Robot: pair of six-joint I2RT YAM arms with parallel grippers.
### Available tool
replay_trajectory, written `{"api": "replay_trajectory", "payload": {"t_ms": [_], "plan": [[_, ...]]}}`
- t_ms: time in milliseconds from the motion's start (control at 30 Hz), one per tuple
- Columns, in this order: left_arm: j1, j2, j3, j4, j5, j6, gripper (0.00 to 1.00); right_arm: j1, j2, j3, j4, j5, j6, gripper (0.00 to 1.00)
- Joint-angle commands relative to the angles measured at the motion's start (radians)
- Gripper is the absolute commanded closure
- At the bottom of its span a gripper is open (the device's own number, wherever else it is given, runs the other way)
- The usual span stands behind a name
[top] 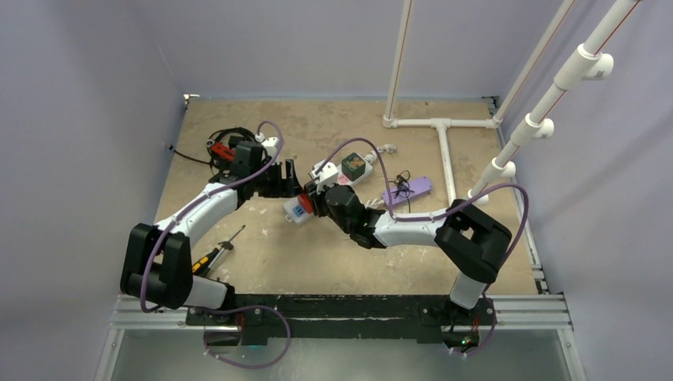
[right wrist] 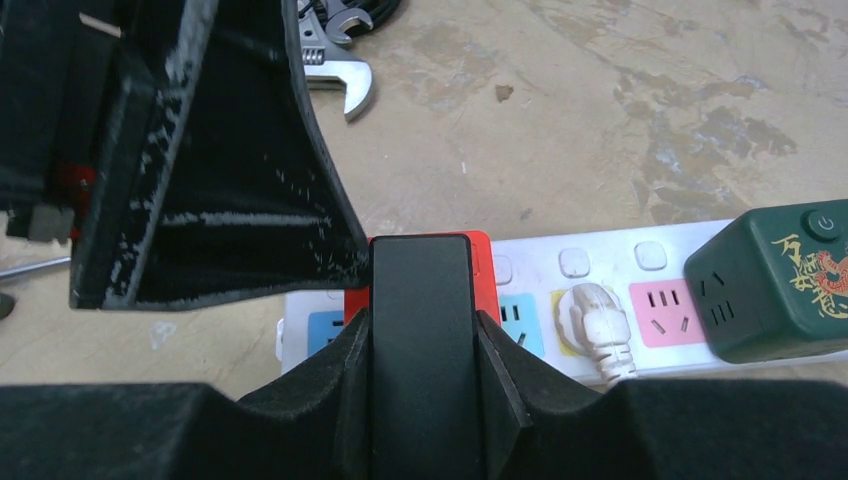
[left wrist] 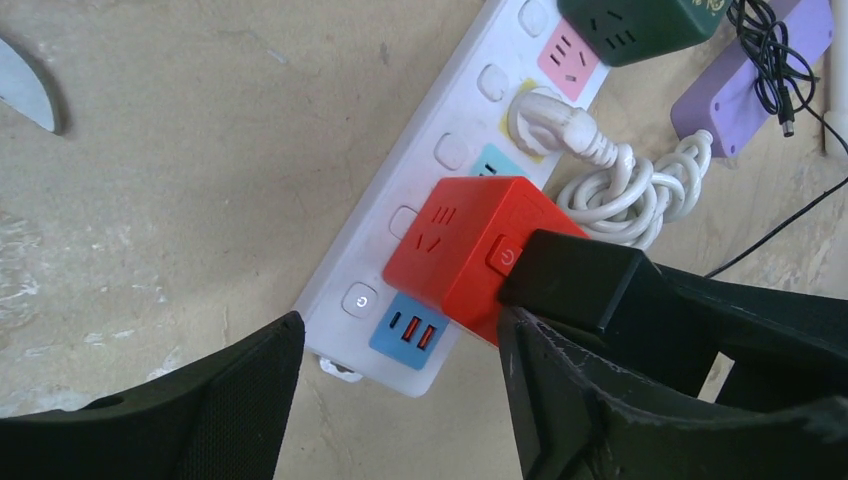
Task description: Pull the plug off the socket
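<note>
The socket (left wrist: pixel 400 200) is a long white power strip with pastel outlets, lying slantwise on the table (top: pixel 317 262). A red cube plug (left wrist: pixel 465 240) sits in it near the end with the blue USB panel (left wrist: pixel 408 332). My right gripper (right wrist: pixel 420 245) is shut on a black plug against the red cube. Its fingers (left wrist: pixel 575 285) press the black plug's sides, and in the right wrist view the black plug hides most of the red cube (right wrist: pixel 485 262). My left gripper (left wrist: pixel 400 335) stands open, its fingers (left wrist: pixel 215 400) on either side of the strip's end, not gripping it.
A white plug (left wrist: pixel 545 120) with a coiled cord (left wrist: pixel 630 190) and a green cube plug (right wrist: pixel 780 280) sit further along the strip. A purple bar (top: pixel 407 189), a wrench (right wrist: pixel 340 70), a screwdriver (top: pixel 214 254), black cables (top: pixel 226 147) and a white pipe frame (top: pixel 440 123) lie around.
</note>
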Motion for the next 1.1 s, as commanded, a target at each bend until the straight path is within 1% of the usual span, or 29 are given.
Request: {"api": "replay_trajectory", "payload": {"t_ms": [0, 267, 600, 833, 900, 1067], "plan": [[0.001, 0.024, 0.000, 0.044, 0.057, -0.029, 0.33, -0.010, 0.031, 0.031, -0.064, 0.085, 0.062, 1.00], [0.001, 0.038, -0.009, 0.069, 0.070, -0.050, 0.40, -0.011, 0.037, 0.037, -0.060, 0.064, 0.061, 1.00], [0.015, 0.057, 0.013, 0.099, 0.030, -0.075, 0.50, -0.011, 0.026, 0.027, -0.046, 0.033, 0.054, 1.00], [0.027, 0.082, -0.004, 0.133, 0.072, -0.097, 0.53, -0.012, 0.022, 0.027, -0.044, 0.026, 0.048, 1.00], [0.027, 0.103, -0.010, 0.147, 0.107, -0.110, 0.53, -0.011, 0.020, 0.025, -0.043, 0.026, 0.047, 1.00], [0.022, 0.149, -0.018, 0.150, 0.140, -0.122, 0.65, -0.011, 0.009, 0.019, -0.036, 0.029, 0.048, 1.00]]}}
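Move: Just beyond the left fingertips lies the red socket cube, about 2 cm ahead, 4 cm to the right and 3 cm below; the black plug projects from its near right side, roughly 2 cm back and 7 cm right of the left hand. The green cube is some 11 cm ahead and 17 cm right. The right hand already grips the plug, with the red cube about 4 cm ahead and 3 cm left of it, 1 cm lower. Closing its fingers to about half their starting gap, the left hand eases in towards the red socket cube, first some 1 cm right and 1 cm down, then about 1.5 cm forward and a little further right, rolling slightly so its left side dips. Its tips come close to the cube, though contact can't be made out. The right hand keeps its grip on the black plug and, after a tiny forward nudge, stays put. ##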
